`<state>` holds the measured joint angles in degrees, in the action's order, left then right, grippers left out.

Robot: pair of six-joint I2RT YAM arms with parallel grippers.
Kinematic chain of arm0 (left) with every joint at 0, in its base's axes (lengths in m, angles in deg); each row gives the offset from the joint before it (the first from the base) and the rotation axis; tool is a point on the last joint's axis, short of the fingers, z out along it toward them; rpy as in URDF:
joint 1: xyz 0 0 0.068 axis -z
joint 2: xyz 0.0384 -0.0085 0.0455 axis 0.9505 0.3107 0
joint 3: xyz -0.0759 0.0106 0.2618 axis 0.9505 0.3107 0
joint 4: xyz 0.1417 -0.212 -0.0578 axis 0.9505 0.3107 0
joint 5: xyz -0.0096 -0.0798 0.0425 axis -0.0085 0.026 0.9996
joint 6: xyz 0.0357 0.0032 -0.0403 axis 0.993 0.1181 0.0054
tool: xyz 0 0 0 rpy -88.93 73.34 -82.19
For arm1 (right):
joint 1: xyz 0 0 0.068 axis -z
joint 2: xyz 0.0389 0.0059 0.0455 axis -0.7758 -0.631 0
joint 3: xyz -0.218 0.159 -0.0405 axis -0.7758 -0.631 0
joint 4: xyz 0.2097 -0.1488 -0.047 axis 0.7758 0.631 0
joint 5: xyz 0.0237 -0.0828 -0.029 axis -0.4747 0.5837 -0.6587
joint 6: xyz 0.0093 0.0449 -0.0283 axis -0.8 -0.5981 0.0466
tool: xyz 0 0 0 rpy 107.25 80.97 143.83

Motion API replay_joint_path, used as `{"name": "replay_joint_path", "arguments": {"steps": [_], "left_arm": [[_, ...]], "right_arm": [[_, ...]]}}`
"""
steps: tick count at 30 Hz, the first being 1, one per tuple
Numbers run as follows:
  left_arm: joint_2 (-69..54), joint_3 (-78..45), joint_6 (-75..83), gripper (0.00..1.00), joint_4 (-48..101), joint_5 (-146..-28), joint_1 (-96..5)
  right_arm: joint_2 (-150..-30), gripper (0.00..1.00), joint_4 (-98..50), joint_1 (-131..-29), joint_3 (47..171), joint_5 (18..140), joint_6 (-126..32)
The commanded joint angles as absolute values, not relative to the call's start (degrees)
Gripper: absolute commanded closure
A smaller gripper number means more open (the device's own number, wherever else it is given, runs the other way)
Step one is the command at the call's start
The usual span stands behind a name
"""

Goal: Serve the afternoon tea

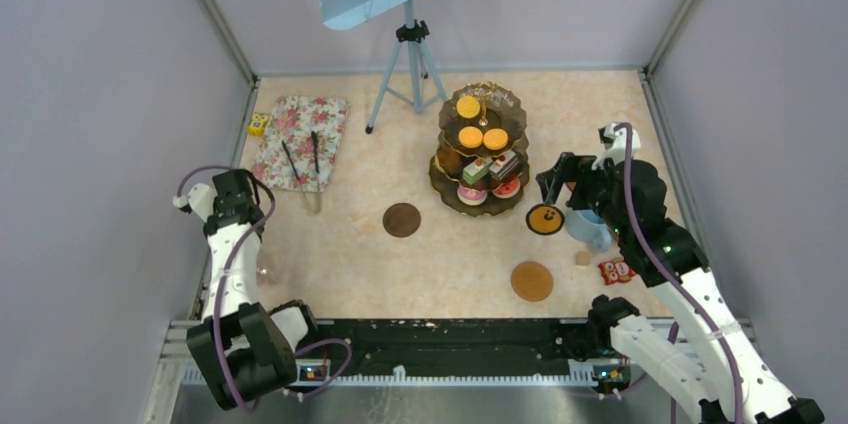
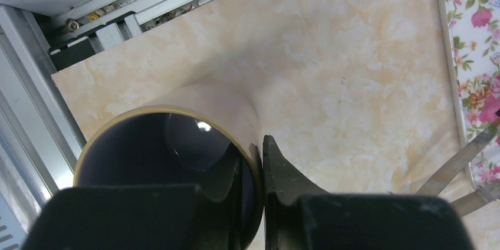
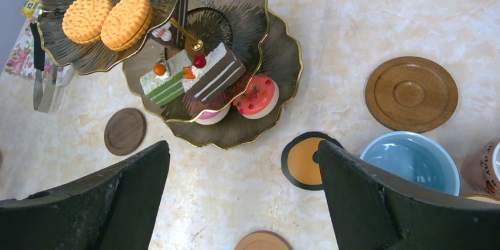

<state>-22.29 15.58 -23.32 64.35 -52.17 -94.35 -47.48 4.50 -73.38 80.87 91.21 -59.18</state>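
Observation:
My left gripper (image 2: 255, 150) is shut on the wall of a pale, gold-rimmed mug (image 2: 177, 144), one finger inside it and one outside. From above, that gripper (image 1: 235, 206) is at the table's left edge and hides the mug. The dark three-tier stand (image 1: 480, 149) holds orange biscuits (image 3: 106, 20) and small cakes (image 3: 191, 73). Right of it my right gripper (image 1: 556, 194) hangs open over the table (image 3: 242, 150). Beside it lie an orange, black-rimmed coaster (image 3: 301, 161) and a light blue mug (image 3: 410, 161). Another mug (image 3: 486, 167) shows at the right edge.
Further coasters lie about: a dark brown one (image 1: 402, 219), a light brown one (image 1: 531, 281) and a wooden one (image 3: 411, 93). Black tongs (image 1: 300, 159) rest on the floral mat (image 1: 320, 114) at back left. A tripod (image 1: 405, 64) stands behind the stand. A red packet (image 1: 617, 271) lies front right.

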Motion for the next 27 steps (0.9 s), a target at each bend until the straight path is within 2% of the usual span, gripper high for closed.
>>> {"name": "replay_joint_path", "arguments": {"steps": [1,6,10,13,20,23,27], "left_arm": [[-25.05,12.18,-21.76,1.00,64.22,-50.91,-94.59],[-29.31,1.68,-15.12,1.00,64.47,-57.18,-93.85],[-32.91,-2.83,0.65,1.00,57.00,-76.10,-90.36],[-30.14,-6.62,8.06,1.00,57.89,-84.52,-81.09],[-21.94,-7.18,23.26,1.00,59.39,-89.97,-53.09],[-17.35,-5.82,25.39,1.00,58.55,-89.10,-46.66],[-10.91,-6.22,25.90,1.00,58.01,-88.54,-43.06]], "right_arm": [[-46.95,0.06,4.03,-74.01,82.95,92.05,-58.26],[-47.60,0.06,3.63,-74.08,83.33,91.91,-58.06],[-48.43,0.06,3.00,-74.05,83.22,91.83,-58.73],[-48.40,0.06,2.47,-74.00,82.72,91.89,-59.68],[-48.39,0.07,2.24,-74.01,82.21,92.30,-61.20],[-48.00,0.07,2.79,-74.08,82.29,93.03,-61.78],[-47.21,0.07,3.52,-74.02,82.38,93.60,-62.56]]}}
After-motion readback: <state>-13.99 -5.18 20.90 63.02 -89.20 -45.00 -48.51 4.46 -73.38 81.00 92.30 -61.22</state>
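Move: The left hand already has the cup's wall pinched; the dark coaster it goes for lies about 37 cm to its right, 8 cm ahead and 8 cm below. The tongs are some 12 cm right and 15 cm ahead of the hand, and the tiered stand's foot about 57 cm right and 16 cm ahead. From the idle right hand the dark coaster is roughly 33 cm left, 8 cm back and 24 cm below. Left hand lifts the held cup, swings about 30 cm right, turning 105° clockwise, then sinks towards the dark coaster. ##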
